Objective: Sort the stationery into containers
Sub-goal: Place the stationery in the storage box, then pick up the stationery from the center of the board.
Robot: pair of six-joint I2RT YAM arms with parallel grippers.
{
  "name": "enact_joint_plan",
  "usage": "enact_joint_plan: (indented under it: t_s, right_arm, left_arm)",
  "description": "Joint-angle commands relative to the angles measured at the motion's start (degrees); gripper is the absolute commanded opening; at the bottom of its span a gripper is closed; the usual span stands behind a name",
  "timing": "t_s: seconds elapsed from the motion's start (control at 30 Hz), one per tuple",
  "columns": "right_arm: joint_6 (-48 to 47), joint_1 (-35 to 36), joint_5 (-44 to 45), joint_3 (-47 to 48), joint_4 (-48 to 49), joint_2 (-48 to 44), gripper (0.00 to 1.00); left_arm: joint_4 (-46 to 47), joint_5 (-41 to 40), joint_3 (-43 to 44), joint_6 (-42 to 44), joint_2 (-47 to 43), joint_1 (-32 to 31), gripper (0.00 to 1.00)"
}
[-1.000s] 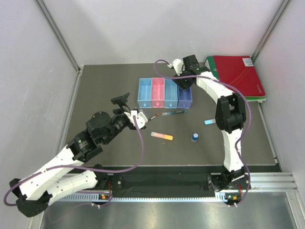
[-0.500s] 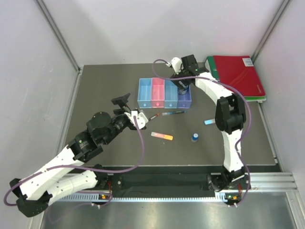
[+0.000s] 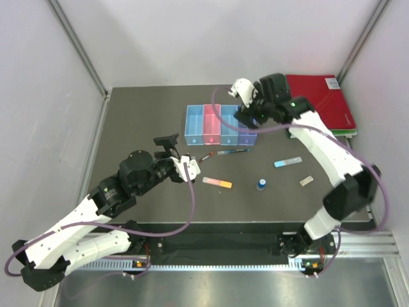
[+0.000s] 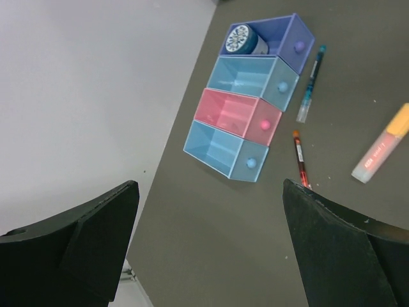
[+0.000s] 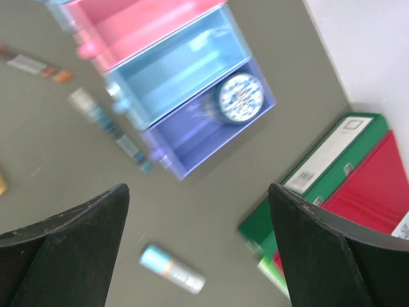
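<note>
The containers are four joined bins: light blue, pink, light blue and purple. A round blue jar lies in the purple bin. My right gripper hovers open above that bin, and the wrist view shows nothing between its jaws. In front of the bins lie a red pen and a dark teal pen. Further forward are a pink-orange bar, a tiny blue-capped bottle, a light blue bar and a pale tag. My left gripper is open and empty, left of the red pen.
A red binder lies on a green one at the back right corner, close behind my right arm. The white enclosure walls stand on three sides. The left arm's purple cable loops over the table's front left.
My right gripper has opened and lifted off the purple bin, leaving the jar inside. Its elbow has swung out to the right, uncovering the pale tag. The left gripper has dropped slightly toward the table.
</note>
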Motion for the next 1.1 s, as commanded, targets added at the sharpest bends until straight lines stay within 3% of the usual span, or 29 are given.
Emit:
enact_joint_plan:
  t_s: [0.0,0.23,0.57,0.7,0.87,1.07]
  right_arm:
    - [-2.4,2.0,-1.7,-10.2,-8.3,-10.5,0.89]
    - [-4.8,1.9,3.3,-19.8,-11.0,-20.5,0.90]
    - [-3.5,0.7,9.6,-23.3,-6.7,-20.9,0.89]
    - [0.2,-4.7,9.5,-23.7,-5.4,-19.3,0.89]
    - [2.0,-12.9,4.9,-22.0,-10.7,-16.6,0.86]
    - [-0.4,-15.8,7.5,-32.7,-10.1,-24.4,0.91]
  left_arm:
    - [-1.3,2.2,-1.8,0.8,-0.9,0.2,0.99]
    - [0.1,5.1,-6.9,2.2,-0.7,0.2,0.99]
    - [3.8,5.6,-11.3,1.9,2.5,0.2,0.99]
    - [5.2,5.9,-11.7,0.5,2.6,0.2,0.99]
    - [5.0,6.5,-10.0,-0.1,2.8,0.2,0.99]
    - [3.5,5.9,-8.0,0.4,1.6,0.2,0.99]
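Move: The blue highlighter lies about 15 cm right of the empty right hand, 8 cm back and 23 cm below it. At the same depth, the eraser is some 20 cm right and 16 cm back, the blue-capped bottle roughly 17 cm back and 5 cm right. The jar in the storage box stands 11 cm ahead, 17 cm below. From the left hand, the red pen is about 11 cm ahead, 3 cm right and 30 cm below. Open and empty, the right hand draws back about 11 cm from over the storage box, then swings some 10 cm farther right and down towards the blue highlighter, its fingers tipping more downward and turning clockwise about 20 degrees. Meanwhile the open left hand sinks about 10 cm towards the red pen, tilting slightly down, with neither hand touching anything. ##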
